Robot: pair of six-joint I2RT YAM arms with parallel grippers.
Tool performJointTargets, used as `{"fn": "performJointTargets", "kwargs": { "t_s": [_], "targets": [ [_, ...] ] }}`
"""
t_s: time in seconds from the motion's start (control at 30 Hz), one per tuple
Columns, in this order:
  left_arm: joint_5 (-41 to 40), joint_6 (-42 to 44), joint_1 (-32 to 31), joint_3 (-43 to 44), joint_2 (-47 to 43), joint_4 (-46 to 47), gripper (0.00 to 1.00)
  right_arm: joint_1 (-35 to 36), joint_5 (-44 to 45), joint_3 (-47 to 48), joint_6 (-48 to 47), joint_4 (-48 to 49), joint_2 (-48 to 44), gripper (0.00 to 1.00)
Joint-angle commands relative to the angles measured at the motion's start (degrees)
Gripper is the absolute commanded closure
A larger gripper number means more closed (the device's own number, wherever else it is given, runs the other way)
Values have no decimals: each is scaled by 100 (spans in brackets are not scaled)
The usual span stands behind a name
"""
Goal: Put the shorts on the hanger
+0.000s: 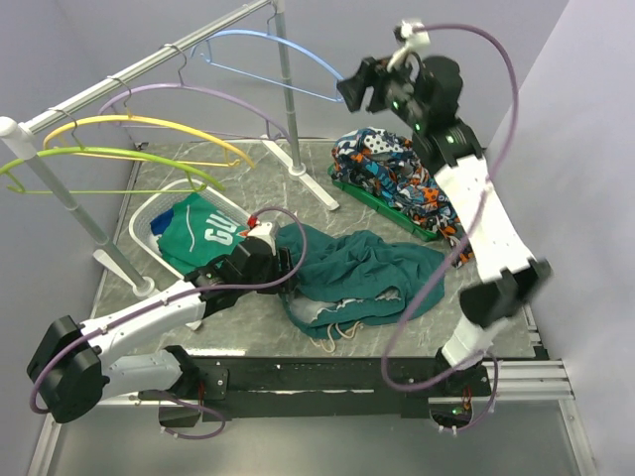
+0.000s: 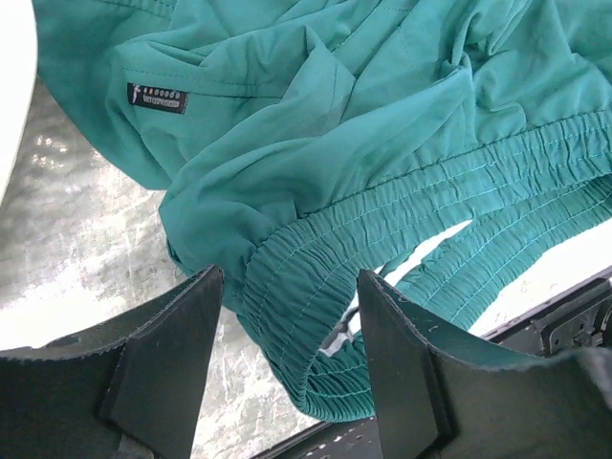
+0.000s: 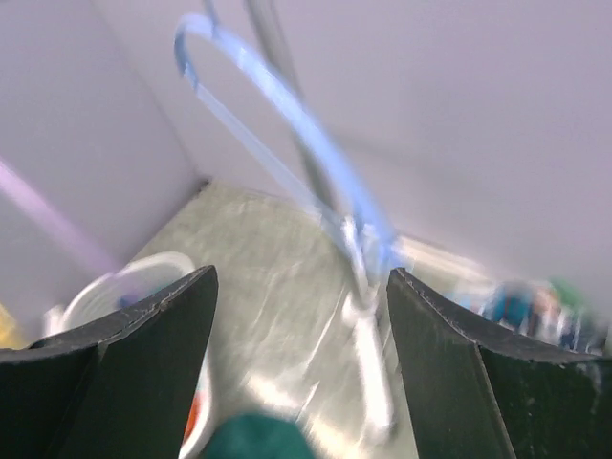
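The dark teal shorts point(image 1: 367, 273) lie crumpled mid-table, with the pale drawstring point(image 1: 332, 337) at their near edge. My left gripper point(image 1: 285, 260) is at their left edge. In the left wrist view it point(image 2: 292, 316) is open, its jaws standing either side of the elastic waistband of the shorts point(image 2: 335, 143). The light-blue hanger point(image 1: 268, 45) hangs on the rail at the back. My right gripper point(image 1: 357, 89) is raised by the hanger's right end, open and empty. In the blurred right wrist view the hanger point(image 3: 277, 96) is just ahead of the gripper point(image 3: 301, 316).
A white basket point(image 1: 149, 213) holds a green garment with white lettering point(image 1: 203, 233). A green tray point(image 1: 342, 183) holds patterned clothes point(image 1: 397, 174). Purple point(image 1: 198, 94), yellow point(image 1: 149, 124) and green point(image 1: 99, 156) hangers hang on the rail. A rack post point(image 1: 288, 99) stands behind.
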Motion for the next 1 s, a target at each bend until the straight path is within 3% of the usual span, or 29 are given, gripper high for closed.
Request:
{"fn": "performJointTargets", "kwargs": {
  "t_s": [0.0,0.13,0.33,0.57,0.97],
  "targets": [
    [22,164,-3,299,-55,-101,36,-323,-986,1468,-846,335,1069,21],
    [57,270,5,422,-20,-215,36,-482,-1567,1822,-776,949,1652,20],
    [40,419,-3,563,86,-268,36,-491,-2174,2859,-487,1029,2575,18],
    [92,393,5,580,200,-207,36,-307,-2192,2500,-573,1215,2488,19],
    [119,349,5,563,209,-189,36,71,-1876,2412,-1092,766,2444,46]
  ]
}}
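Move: The near end of the blue hanger hangs about 12 cm ahead of the right hand, 5 cm to its left and a touch lower, with the rack post some 10 cm beyond it and 10 cm farther left. Far below, roughly 42 cm down, the patterned clothes lie level with the hand and 11 cm to its right. From the left hand the hanger end is about 35 cm ahead, 11 cm right and 34 cm up. Right hand reaches 10 cm forward, then left, turning counter-clockwise, its fingers starting to close around the blue hanger. ##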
